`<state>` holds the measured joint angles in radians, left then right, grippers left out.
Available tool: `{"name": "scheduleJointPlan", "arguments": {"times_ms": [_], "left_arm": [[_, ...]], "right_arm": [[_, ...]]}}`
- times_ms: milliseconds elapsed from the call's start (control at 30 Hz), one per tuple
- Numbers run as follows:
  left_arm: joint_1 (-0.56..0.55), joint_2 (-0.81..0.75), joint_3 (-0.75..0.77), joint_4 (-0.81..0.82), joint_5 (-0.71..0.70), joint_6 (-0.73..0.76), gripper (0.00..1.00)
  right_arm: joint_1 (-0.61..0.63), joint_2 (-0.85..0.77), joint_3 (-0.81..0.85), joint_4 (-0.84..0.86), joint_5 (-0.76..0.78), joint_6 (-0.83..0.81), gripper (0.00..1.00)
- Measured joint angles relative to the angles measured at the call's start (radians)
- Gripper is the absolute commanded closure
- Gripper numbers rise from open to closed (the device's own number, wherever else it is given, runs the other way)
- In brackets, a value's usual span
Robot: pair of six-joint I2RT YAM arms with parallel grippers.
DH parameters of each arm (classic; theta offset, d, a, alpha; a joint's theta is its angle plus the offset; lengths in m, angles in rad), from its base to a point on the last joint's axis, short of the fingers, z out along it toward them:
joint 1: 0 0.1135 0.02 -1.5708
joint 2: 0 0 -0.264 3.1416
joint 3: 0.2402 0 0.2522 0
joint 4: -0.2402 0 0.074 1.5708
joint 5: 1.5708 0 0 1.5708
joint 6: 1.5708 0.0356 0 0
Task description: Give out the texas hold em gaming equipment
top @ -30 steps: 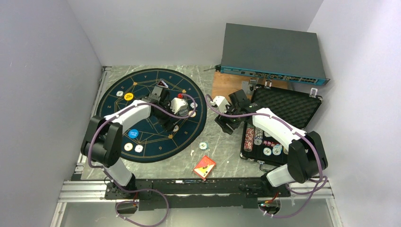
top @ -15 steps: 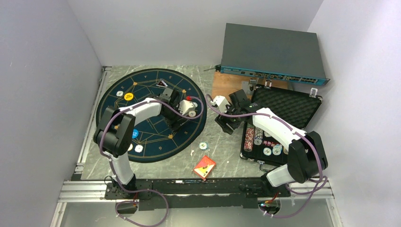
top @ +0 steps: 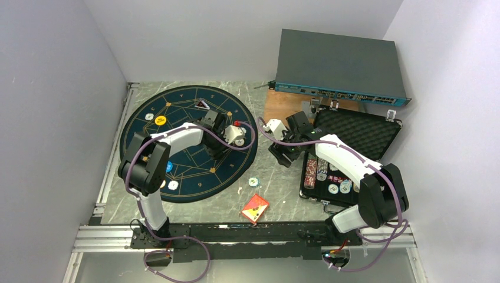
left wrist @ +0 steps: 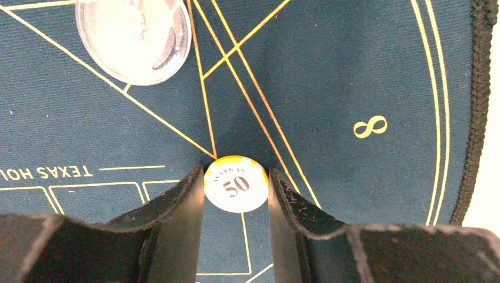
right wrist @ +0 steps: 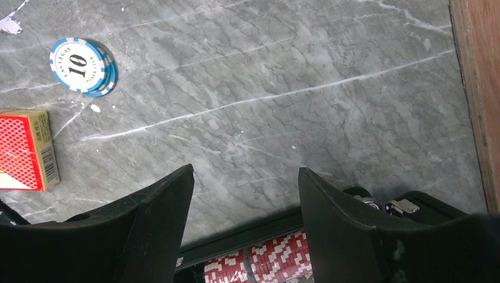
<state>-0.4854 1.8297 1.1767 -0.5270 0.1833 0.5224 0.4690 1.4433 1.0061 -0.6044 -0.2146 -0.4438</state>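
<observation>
My left gripper (left wrist: 236, 175) is low over the navy mat (left wrist: 365, 59), its jaws pressed against both sides of a whitish, orange-rimmed poker chip (left wrist: 236, 187) marked 50. From above, the left gripper (top: 216, 152) hides that chip. A clear round disc (left wrist: 134, 35) lies just beyond it. A yellow disc (top: 160, 121) and white chips (top: 173, 185) sit on the mat's left half. My right gripper (right wrist: 244, 171) hangs open and empty over bare table by the case edge. A blue 10 chip (right wrist: 79, 63) and a red card box (right wrist: 23, 150) lie on the table.
The open black foam-lined case (top: 359, 132) stands at the right with rows of red chips (right wrist: 265, 262) inside. A grey network switch (top: 339, 68) sits behind it on a wooden board (top: 283, 106). White walls close in on the left, back and right.
The left arm lowered toward the mat, then its jaws narrowed onto the 50 chip. The right arm has not moved.
</observation>
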Motion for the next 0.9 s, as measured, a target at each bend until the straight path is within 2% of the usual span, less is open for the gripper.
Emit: {"name": "scheduleJointPlan", "arguments": {"times_ms": [200,367,633,900], "left_arm": [[0.026,-0.005,0.000,-0.005,0.020,0.015,0.65],[0.100,-0.022,0.000,-0.050,0.035,0.024,0.66],[0.317,-0.047,0.058,-0.132,0.051,0.070,0.66],[0.616,-0.010,0.264,-0.163,0.085,0.127,0.66]], "right_arm": [[-0.002,0.000,0.000,0.000,0.000,0.000,0.32],[-0.002,0.000,0.000,0.000,0.000,0.000,0.32],[-0.002,0.000,0.000,0.000,0.000,0.000,0.32],[-0.003,0.000,0.000,0.000,0.000,0.000,0.32]]}}
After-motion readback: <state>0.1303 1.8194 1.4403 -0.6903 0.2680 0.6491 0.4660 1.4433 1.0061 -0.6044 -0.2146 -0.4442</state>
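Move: About 27 cm to the left of the left hand and some 17 cm farther out, 1 cm lower, lies the white chip by seat 3; the yellow button sits just right of it, 23 cm left and 16 cm ahead of the hand. The clear button is 8 cm ahead and 3 cm right, the blue button 17 cm left and 3 cm back. From the right hand the white chip is about 48 cm left, 22 cm ahead, 8 cm down. Keeping its pinch on the 50 chip, the left hand carries it off the mat, starting slowly and nearly level, then sweeping about 22 cm left, bending forward some 9 cm and climbing about 8 cm, across the mat towards the white chip and yellow button by seat 3. The wrist turns roughly 25 degrees counter-clockwise on the way, and the speed is still high at the end. ##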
